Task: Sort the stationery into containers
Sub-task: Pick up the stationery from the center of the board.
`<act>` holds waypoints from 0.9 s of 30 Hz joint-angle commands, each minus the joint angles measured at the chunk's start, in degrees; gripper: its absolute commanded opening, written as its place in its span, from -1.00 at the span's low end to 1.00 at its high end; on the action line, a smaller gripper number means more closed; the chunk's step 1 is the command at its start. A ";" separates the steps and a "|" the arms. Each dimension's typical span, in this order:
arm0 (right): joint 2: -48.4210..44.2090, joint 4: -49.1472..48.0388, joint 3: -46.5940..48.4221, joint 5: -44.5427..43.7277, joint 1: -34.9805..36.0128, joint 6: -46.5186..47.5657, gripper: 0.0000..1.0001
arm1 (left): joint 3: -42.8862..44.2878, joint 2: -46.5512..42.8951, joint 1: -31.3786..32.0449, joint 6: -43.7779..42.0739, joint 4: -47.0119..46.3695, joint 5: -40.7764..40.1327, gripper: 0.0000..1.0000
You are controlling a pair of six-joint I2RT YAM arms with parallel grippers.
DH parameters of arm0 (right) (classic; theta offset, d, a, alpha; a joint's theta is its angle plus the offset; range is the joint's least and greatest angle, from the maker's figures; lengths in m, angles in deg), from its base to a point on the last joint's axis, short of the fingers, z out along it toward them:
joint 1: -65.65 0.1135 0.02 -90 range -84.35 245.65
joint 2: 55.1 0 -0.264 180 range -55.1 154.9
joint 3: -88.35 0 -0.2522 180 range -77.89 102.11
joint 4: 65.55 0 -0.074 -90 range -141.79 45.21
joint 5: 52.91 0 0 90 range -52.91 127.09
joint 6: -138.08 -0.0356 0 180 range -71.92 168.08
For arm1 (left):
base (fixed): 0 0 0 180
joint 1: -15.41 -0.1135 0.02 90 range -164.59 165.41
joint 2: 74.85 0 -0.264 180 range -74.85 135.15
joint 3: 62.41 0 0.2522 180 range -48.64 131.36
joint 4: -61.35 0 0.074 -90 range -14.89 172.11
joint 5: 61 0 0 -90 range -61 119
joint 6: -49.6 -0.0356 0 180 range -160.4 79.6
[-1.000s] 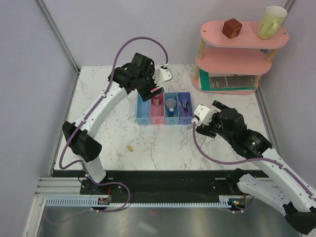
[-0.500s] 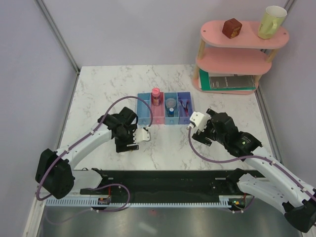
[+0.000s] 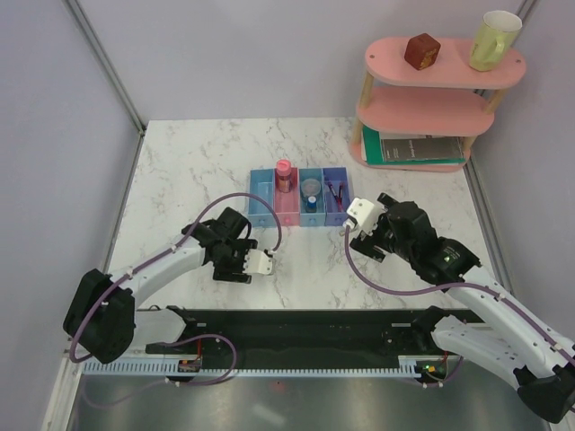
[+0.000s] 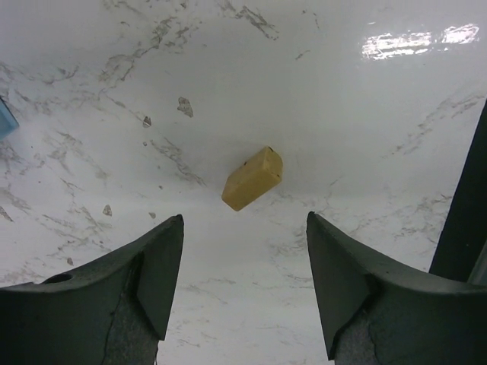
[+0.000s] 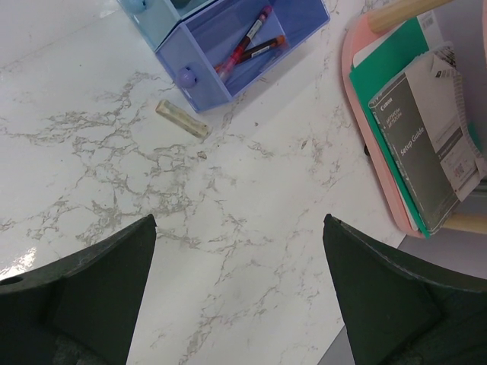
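Note:
The containers (image 3: 262, 205) stand in a joined row at mid-table. A pink cylinder (image 3: 284, 174) stands in the pink bin. A clear round tub (image 3: 311, 187) and a tiny blue cylinder (image 3: 311, 204) sit in the second blue bin. Red pens (image 5: 247, 34) lie in the purple bin (image 5: 199, 85). My left gripper (image 4: 245, 220) is open, low over the marble, and one short beige piece (image 4: 253, 179) lies just beyond its tips; in the top view the left gripper (image 3: 238, 269) hides that piece. My right gripper (image 5: 240, 220) is open and empty. A second beige piece (image 5: 183, 119) lies beside the purple bin.
A pink tiered shelf (image 3: 440, 99) stands at the back right with a brown cube (image 3: 420, 51) and a yellow mug (image 3: 494, 39) on top. Its bottom tier holds a green folder and a grey manual (image 5: 422, 137). The black base rail (image 3: 296, 325) runs along the near edge.
My left arm has swung from over the bins down to the near-left marble, over the beige piece, its jaws narrowing a little. The right gripper shifted slightly toward the bins.

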 commanded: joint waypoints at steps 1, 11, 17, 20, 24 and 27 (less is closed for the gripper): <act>-1.05 -0.16 0.64 -1.00 -0.30 -1.12 0.96 | -0.41 2.93 0.30 -4.35 -6.60 1.55 0.40; -1.49 -0.25 0.19 -0.74 -0.38 -1.12 0.96 | -0.41 8.12 0.65 -4.09 -8.54 1.99 0.11; -1.41 -0.51 -1.38 -0.91 -0.39 -1.03 0.96 | -1.20 8.64 1.35 -4.18 -8.54 1.63 -0.31; -1.67 -1.65 -4.46 -1.71 -0.91 -2.17 0.96 | -1.20 8.82 1.79 -3.30 -8.63 1.37 -0.71; -0.27 -3.05 -8.06 1.96 -3.54 -2.96 0.96 | 0.72 7.78 2.32 -0.94 -7.05 0.93 -0.96; 1.66 -5.95 -9.21 5.23 -6.70 -2.96 0.96 | 5.12 4.96 2.32 3.02 -5.38 2.68 -0.96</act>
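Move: Almost under the open left fingers, the small tan stationery piece lies about 1 cm ahead, 1 cm to the right and 3 cm below. From the left hand, the left blue compartment is roughly 17 cm ahead and 7 cm right, and the red-capped bottle 21 cm ahead and 12 cm right. The whitish stick is about 6 cm ahead, 5 cm left and 18 cm below the right hand; the tan piece is some 28 cm left, 4 cm back and 18 cm below it. Sinking about 3 cm onto the tan piece while easing a centimetre or so forward and right, the left hand then all but stops, hardly turning, and closes from wide open to nearly shut, pinching the piece between the fingertips. Late on, the right hand, fingers still wide open, drops about 5 cm towards the whitish stick's level, drifting slightly right. ##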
